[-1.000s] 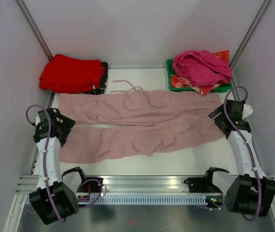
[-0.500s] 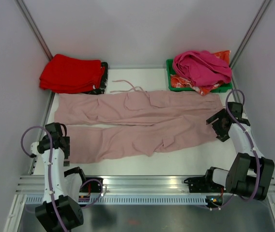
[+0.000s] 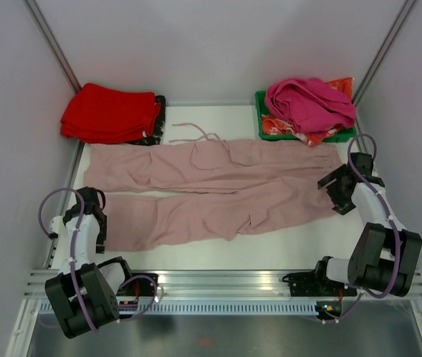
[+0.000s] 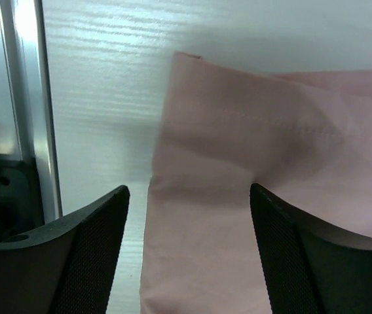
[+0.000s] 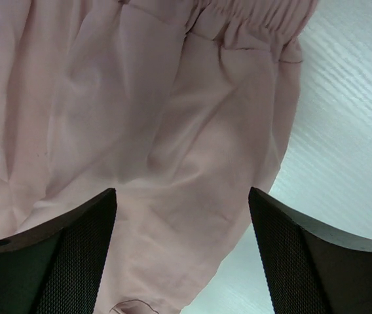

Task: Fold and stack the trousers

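Note:
The pale pink trousers (image 3: pixel 211 186) lie flat across the table, waist to the right and both legs running left, with the drawstring cords (image 3: pixel 192 132) trailing toward the back. My left gripper (image 3: pixel 96 223) is low over the hem end of the near leg. In the left wrist view that gripper (image 4: pixel 189 219) is open, and the hem corner of the trousers (image 4: pixel 238 163) lies between the fingers (image 4: pixel 88 252). My right gripper (image 3: pixel 337 190) hovers at the waist end. The right wrist view shows it (image 5: pixel 183 226) open above the gathered waistband (image 5: pixel 251 19).
Folded red garments (image 3: pixel 111 113) are stacked at the back left. A green basket (image 3: pixel 263 125) at the back right holds a magenta garment (image 3: pixel 307 100). A metal rail (image 3: pixel 218 279) runs along the near edge, and another rail (image 4: pixel 25 98) lies just left of the hem.
The left arm pulled back toward the near edge, bringing its gripper down to the near leg's hem. The right arm folded in, with its gripper shifting slightly onto the waist end.

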Action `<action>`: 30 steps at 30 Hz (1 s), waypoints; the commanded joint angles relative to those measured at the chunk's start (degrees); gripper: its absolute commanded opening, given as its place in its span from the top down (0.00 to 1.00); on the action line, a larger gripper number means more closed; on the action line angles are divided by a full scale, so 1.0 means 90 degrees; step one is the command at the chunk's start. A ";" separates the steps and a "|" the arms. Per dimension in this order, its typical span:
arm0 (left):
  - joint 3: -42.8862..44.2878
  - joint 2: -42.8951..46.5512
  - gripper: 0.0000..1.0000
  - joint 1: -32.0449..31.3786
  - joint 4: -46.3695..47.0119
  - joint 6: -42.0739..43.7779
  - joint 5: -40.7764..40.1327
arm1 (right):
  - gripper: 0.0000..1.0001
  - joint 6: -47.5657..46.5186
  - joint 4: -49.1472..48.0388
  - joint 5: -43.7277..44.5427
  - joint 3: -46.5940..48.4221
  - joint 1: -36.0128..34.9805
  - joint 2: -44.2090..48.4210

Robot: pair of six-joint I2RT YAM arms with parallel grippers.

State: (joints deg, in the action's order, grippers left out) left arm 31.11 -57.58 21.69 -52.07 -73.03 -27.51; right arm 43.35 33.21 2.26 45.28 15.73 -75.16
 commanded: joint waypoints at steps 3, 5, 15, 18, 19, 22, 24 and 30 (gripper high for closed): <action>-0.0020 -0.0213 0.21 0.0119 0.0718 0.0585 -0.0323 | 0.12 0.0475 -0.0009 0.0052 -0.0361 0.0516 0.0420; 0.0010 -0.0437 0.20 0.0129 0.0688 0.0664 -0.0235 | 0.12 0.0593 0.0040 -0.0094 -0.0508 0.0761 0.0596; -0.0313 -0.0731 0.83 0.0187 0.1479 0.1132 0.0428 | 0.12 0.0671 0.0353 0.0539 -0.1007 0.1299 0.1270; -0.0225 -0.0858 0.98 0.0207 0.1528 0.1337 0.0653 | 0.13 0.0739 -0.0124 0.0530 -0.1319 0.1319 0.1378; -0.0157 -0.0868 0.98 0.0207 0.1538 0.1434 0.0683 | 0.14 0.0759 -0.0338 0.0540 -0.1368 0.1319 0.1349; 0.0067 -0.0858 0.98 0.0197 0.1226 0.1658 0.0615 | 0.17 0.0828 -0.0613 0.0520 -0.1388 0.1329 0.1125; 0.0438 -0.0790 0.98 0.0197 0.0799 0.1844 0.0440 | 0.20 0.0779 -0.0789 0.0627 -0.1271 0.1329 0.0959; 0.1396 -0.0233 0.98 0.0197 0.0093 0.2645 -0.0399 | 0.38 0.0632 -0.1073 0.1028 -0.1115 0.1329 0.0168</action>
State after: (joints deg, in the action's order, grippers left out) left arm 39.11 -62.78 23.27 -47.51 -55.35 -25.19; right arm 48.99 26.98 8.10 33.39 27.49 -71.57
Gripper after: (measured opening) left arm 0.028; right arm 0.666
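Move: The near edge of the lower trouser leg runs about 2 cm back and 1 cm left of the left hand, 3 cm below; its hem corner lies some 6 cm left and 1 cm back. The front rail is about 10 cm back, level sideways. For the right hand, the waist's near corner lies roughly 4 cm back, 5 cm right, 5 cm below; the waist's far corner is some 15 cm ahead and 1 cm right. The left fingers close and pinch the near edge of the leg beside the hem corner after sinking about 2 cm, then lift it some 5 cm while carrying it forward and a little left. Meanwhile the open right hand slides back and right, turning about 20 degrees clockwise, then sinks some 4 cm to the waist's near corner as its fingers start to narrow, without a pinch yet. ##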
